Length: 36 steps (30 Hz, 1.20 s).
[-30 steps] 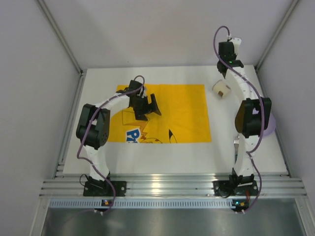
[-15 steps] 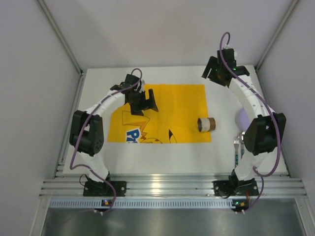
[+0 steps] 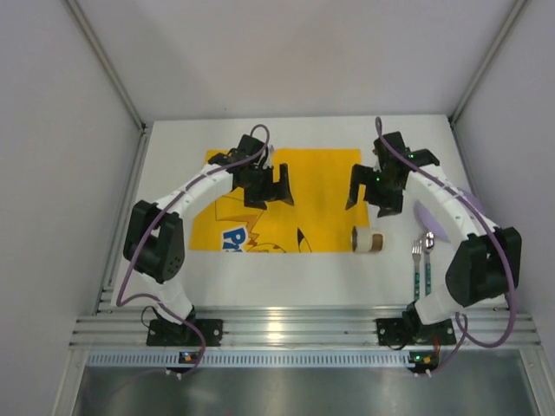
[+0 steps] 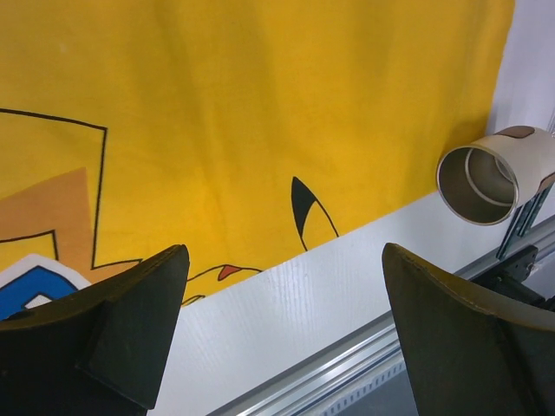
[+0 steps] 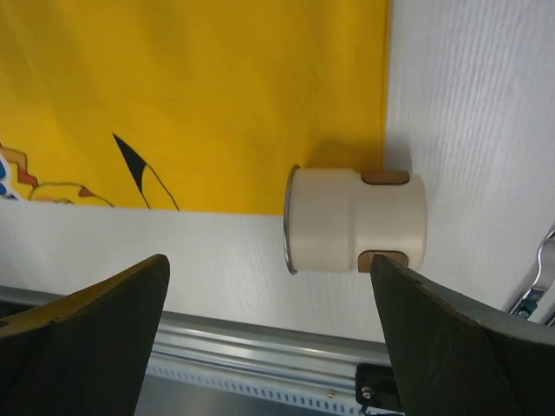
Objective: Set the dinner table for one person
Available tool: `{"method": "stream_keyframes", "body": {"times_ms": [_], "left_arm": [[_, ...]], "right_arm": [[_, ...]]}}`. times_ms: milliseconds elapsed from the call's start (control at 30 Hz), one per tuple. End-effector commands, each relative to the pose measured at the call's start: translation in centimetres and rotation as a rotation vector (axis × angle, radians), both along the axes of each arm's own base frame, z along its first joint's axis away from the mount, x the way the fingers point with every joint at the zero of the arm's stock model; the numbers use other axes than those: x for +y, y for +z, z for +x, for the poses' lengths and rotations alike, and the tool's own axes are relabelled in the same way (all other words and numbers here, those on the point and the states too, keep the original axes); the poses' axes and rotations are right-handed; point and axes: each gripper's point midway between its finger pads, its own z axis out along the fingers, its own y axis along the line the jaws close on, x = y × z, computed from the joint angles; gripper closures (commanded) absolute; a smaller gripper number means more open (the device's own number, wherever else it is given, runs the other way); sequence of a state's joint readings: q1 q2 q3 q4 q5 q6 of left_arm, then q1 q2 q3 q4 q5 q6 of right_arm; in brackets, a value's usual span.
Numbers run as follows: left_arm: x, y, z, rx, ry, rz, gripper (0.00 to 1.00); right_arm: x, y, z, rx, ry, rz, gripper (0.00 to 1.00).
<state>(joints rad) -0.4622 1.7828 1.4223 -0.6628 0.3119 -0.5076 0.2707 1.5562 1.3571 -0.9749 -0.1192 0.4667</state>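
A cream cup with brown patches lies on its side on the white dinner table, at the near right corner of the yellow printed mat. In the right wrist view the cup has its mouth facing left and nothing holds it. My right gripper hangs open above it, at the mat's right edge. My left gripper is open and empty over the mat's middle. Its wrist view shows the cup off to the right.
A fork and a spoon lie side by side right of the cup. A lavender plate shows partly under the right arm. Grey walls close in three sides. An aluminium rail runs along the near edge.
The cup has gone from the back right of the table to the mat's near right corner, on its side. My right gripper opened and swung in towards the mat. My left gripper shifted right.
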Motion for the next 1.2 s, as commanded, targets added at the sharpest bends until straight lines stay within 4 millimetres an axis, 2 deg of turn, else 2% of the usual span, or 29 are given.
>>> {"method": "stream_keyframes", "body": {"times_ms": [0, 67, 100, 167, 200, 267, 300, 400, 533, 700, 833, 900, 933, 967, 1000, 1033, 1133, 1167], "left_arm": [[-1.6, 1.7, -0.3, -0.036, -0.001, -0.02, 0.02], [-2.4, 1.7, -1.0, -0.03, -0.013, -0.02, 0.02], [-2.5, 1.8, -1.2, -0.028, -0.008, -0.021, 0.02], [-2.9, 2.4, -1.7, -0.041, -0.011, -0.021, 0.02], [-2.7, 2.3, -2.1, -0.035, -0.002, -0.018, 0.02], [-2.4, 2.6, -2.5, -0.045, 0.008, -0.015, 0.02], [-2.0, 2.0, -3.0, -0.029, 0.017, -0.003, 0.02], [-1.5, 1.9, -3.8, -0.024, 0.036, 0.001, 0.02], [-0.9, 2.8, -4.6, -0.048, 0.056, 0.007, 0.02], [0.5, 3.8, -5.2, -0.078, 0.097, 0.028, 0.02], [1.1, 3.7, -5.8, -0.078, 0.121, 0.031, 0.02], [1.3, 3.3, -6.0, -0.067, 0.13, 0.03, 0.02], [1.3, 3.5, -6.0, -0.076, 0.135, 0.023, 0.02], [1.2, 3.4, -6.0, -0.075, 0.138, 0.02, 0.02], [1.2, 3.2, -6.1, -0.068, 0.143, 0.021, 0.02], [1.1, 3.2, -6.1, -0.071, 0.144, 0.016, 0.02], [0.9, 3.3, -6.1, -0.073, 0.146, 0.012, 0.02], [0.9, 3.4, -6.1, -0.077, 0.144, 0.011, 0.02]], "right_arm": [[0.7, -0.6, -6.1, 0.096, 0.129, -0.045, 0.0], [0.2, -1.8, -7.1, 0.12, 0.141, -0.109, 0.0], [0.3, -2.5, -8.3, 0.149, 0.172, -0.14, 0.0], [-0.9, -3.1, -9.1, 0.158, 0.182, -0.228, 0.0], [-1.1, -3.8, -9.9, 0.176, 0.2, -0.251, 0.0], [-2.0, -4.4, -10.0, 0.167, 0.19, -0.295, 0.0], [-2.6, -5.1, -10.3, 0.177, 0.19, -0.321, 0.0], [-4.1, -6.2, -9.0, 0.15, 0.162, -0.421, 0.0], [-4.1, -7.4, -7.5, 0.135, 0.167, -0.455, 0.04], [-4.3, -7.9, -8.0, 0.144, 0.214, -0.474, 0.29], [-4.4, -8.0, -10.4, 0.197, 0.246, -0.439, 0.52], [-3.8, -7.0, -10.8, 0.169, 0.245, -0.393, 0.53], [-3.3, -6.5, -11.0, 0.172, 0.237, -0.364, 0.58], [-3.0, -5.8, -11.2, 0.174, 0.249, -0.357, 0.67], [-2.9, -5.6, -11.3, 0.179, 0.253, -0.357, 0.7], [-2.9, -5.5, -11.6, 0.19, 0.264, -0.361, 0.8], [-2.5, -5.6, -12.0, 0.193, 0.286, -0.34, 1.0], [-2.2, -5.6, -12.2, 0.199, 0.3, -0.338, 1.0]]}}
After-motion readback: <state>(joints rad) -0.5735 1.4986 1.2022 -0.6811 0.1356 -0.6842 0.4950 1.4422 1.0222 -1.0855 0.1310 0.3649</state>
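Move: Some 6 cm back from the open right hand, about 2 cm to its right and 10 cm below, the mug lies on its side at the yellow mat's near right corner. The fork lies about 16 cm right and 13 cm back from this hand; the plate lies 26 cm right and 4 cm ahead; the mat's middle is 23 cm left and 7 cm ahead. From the left hand the mug is some 28 cm right and 9 cm back. Sweeping back about 11 cm and down some 9 cm towards the mug, the right hand drifts about 4 cm right while its fingertips swing to the right by some 25 degrees. Its wide-open fingers close fully, and it rises 2 cm at the end, tips just beyond the mug's far rim. The empty left hand backs off about 6 cm over the mat and lifts slightly, fingers open. ##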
